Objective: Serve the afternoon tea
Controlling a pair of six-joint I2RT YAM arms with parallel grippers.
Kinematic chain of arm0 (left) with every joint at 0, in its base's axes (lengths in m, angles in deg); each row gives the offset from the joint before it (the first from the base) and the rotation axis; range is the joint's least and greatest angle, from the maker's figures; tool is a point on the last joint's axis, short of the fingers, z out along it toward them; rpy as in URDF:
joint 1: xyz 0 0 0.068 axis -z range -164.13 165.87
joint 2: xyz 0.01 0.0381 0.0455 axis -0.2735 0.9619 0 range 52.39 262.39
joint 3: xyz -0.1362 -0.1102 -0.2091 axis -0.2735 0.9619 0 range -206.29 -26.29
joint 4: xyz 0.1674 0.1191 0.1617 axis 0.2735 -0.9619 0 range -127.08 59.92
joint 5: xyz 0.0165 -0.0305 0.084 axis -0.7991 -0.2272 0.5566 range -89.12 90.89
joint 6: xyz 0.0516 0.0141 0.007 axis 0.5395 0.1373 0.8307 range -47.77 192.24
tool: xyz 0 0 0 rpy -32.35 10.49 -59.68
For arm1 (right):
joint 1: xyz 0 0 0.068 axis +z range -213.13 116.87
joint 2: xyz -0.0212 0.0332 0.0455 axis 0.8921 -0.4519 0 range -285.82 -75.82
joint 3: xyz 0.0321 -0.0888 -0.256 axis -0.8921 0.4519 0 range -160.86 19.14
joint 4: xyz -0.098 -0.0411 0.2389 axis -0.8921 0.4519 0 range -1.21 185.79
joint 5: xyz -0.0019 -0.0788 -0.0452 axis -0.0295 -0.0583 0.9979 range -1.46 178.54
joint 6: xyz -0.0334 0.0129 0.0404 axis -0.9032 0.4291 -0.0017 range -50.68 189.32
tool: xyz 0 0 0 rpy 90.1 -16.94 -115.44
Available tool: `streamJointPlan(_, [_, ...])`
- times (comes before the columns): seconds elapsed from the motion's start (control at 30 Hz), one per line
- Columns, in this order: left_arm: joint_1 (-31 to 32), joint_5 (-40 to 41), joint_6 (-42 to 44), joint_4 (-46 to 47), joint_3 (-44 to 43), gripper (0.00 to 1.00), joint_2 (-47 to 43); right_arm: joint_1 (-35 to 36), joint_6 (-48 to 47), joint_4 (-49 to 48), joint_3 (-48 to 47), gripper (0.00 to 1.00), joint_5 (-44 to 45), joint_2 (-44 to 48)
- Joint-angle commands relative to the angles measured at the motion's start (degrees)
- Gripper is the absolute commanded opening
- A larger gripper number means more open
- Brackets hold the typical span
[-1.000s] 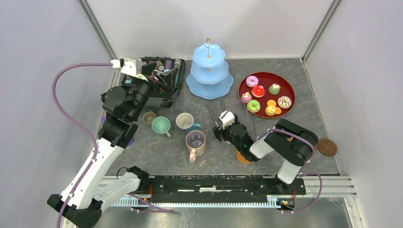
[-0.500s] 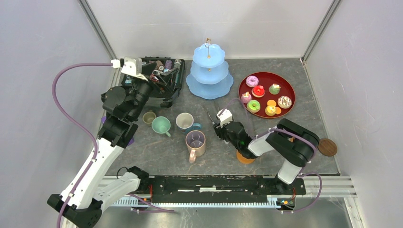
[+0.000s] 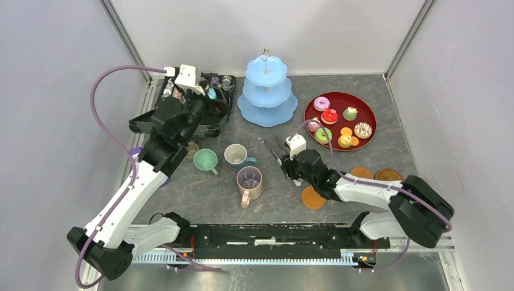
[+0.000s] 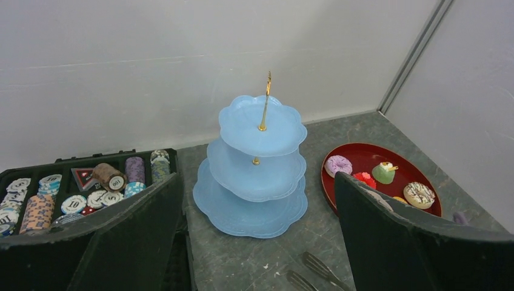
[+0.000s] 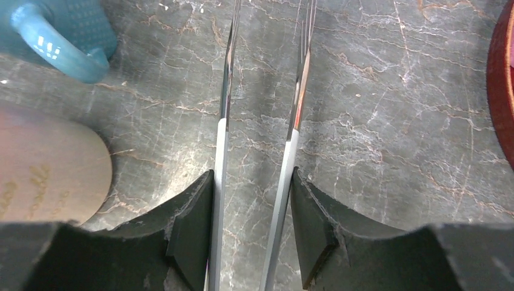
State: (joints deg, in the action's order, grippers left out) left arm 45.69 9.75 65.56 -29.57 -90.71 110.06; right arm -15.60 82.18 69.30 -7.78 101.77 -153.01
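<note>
The pale-blue three-tier stand (image 3: 267, 91) (image 4: 257, 157) stands empty at the back. Several colourful pastries (image 3: 330, 116) (image 4: 337, 165) lie on a red tray (image 3: 367, 113). Four mugs are grouped left of centre: olive (image 3: 190, 150), mint green (image 3: 205, 159), white-and-blue (image 3: 235, 154) and pink (image 3: 249, 180). Brown coasters (image 3: 313, 197) (image 3: 362, 173) (image 3: 388, 175) lie at the right. My right gripper (image 3: 285, 159) (image 5: 254, 200) is shut on the metal tongs (image 5: 221, 151), a finger pressed on the outside of each arm. My left gripper (image 3: 203, 100) (image 4: 254, 182) hangs open and empty over the black case, facing the stand.
The black case (image 3: 212, 115) (image 4: 73, 194) of round chips lies open at the back left. The white-and-blue mug's handle (image 5: 66, 42) and the pink mug (image 5: 48, 163) sit close on the left of the tongs. The red tray's rim (image 5: 503, 91) is on their right.
My right jaws have closed onto the tongs' arms and that arm has stretched out, uncovering two coasters. My left arm has shifted only slightly over the case.
</note>
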Motion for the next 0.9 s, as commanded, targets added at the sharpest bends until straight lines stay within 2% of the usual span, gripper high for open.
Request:
streamJointPlan(0.0, [0.58, 1.14, 2.85, -2.50, -4.97, 0.99, 1.98, -1.58, 3.34, 9.38, -3.78, 0.48, -4.04, 6.87])
streamJointPlan(0.33, [1.11, 0.25, 2.73, -0.95, 0.39, 0.97, -0.53, -7.85, -0.01, 30.82, -13.30, 0.49, -3.29, 13.77])
streamJointPlan(0.63, [3.78, 5.50, 5.19, -0.78, 3.84, 0.96, -6.35, -21.36, -4.87, 38.65, -20.11, 0.49, -5.89, 14.37])
streamJointPlan(0.87, [4.79, 8.14, 4.62, -0.15, 2.81, 0.98, -4.33, -30.96, -4.65, 42.45, -23.44, 0.49, -8.10, 12.61])
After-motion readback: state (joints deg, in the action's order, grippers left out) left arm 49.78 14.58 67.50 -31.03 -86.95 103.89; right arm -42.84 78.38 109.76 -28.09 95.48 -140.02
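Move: My right hand already holds the tongs roughly 5 cm above the table. From it, the middle of the red plate lies about 24 cm ahead and 19 cm to the right. The green doughnut at the plate's near edge is some 18 cm ahead and 12 right. The pink mug stands about 15 cm left and 5 back, the blue-handled mug 20 left and 6 ahead. From my left hand the plate is some 17 cm ahead, 48 right and 40 below. Still pinching the tongs by their white handles, my right hand first goes nearly straight up, then swings right towards the red plate, still climbing and easing forward: about 14 cm right, 9 up and 5 forward. The wrist turns some 20 degrees clockwise on the way. My empty, open left hand dips about 2 cm, then comes up again while drawing back about 3 cm. ##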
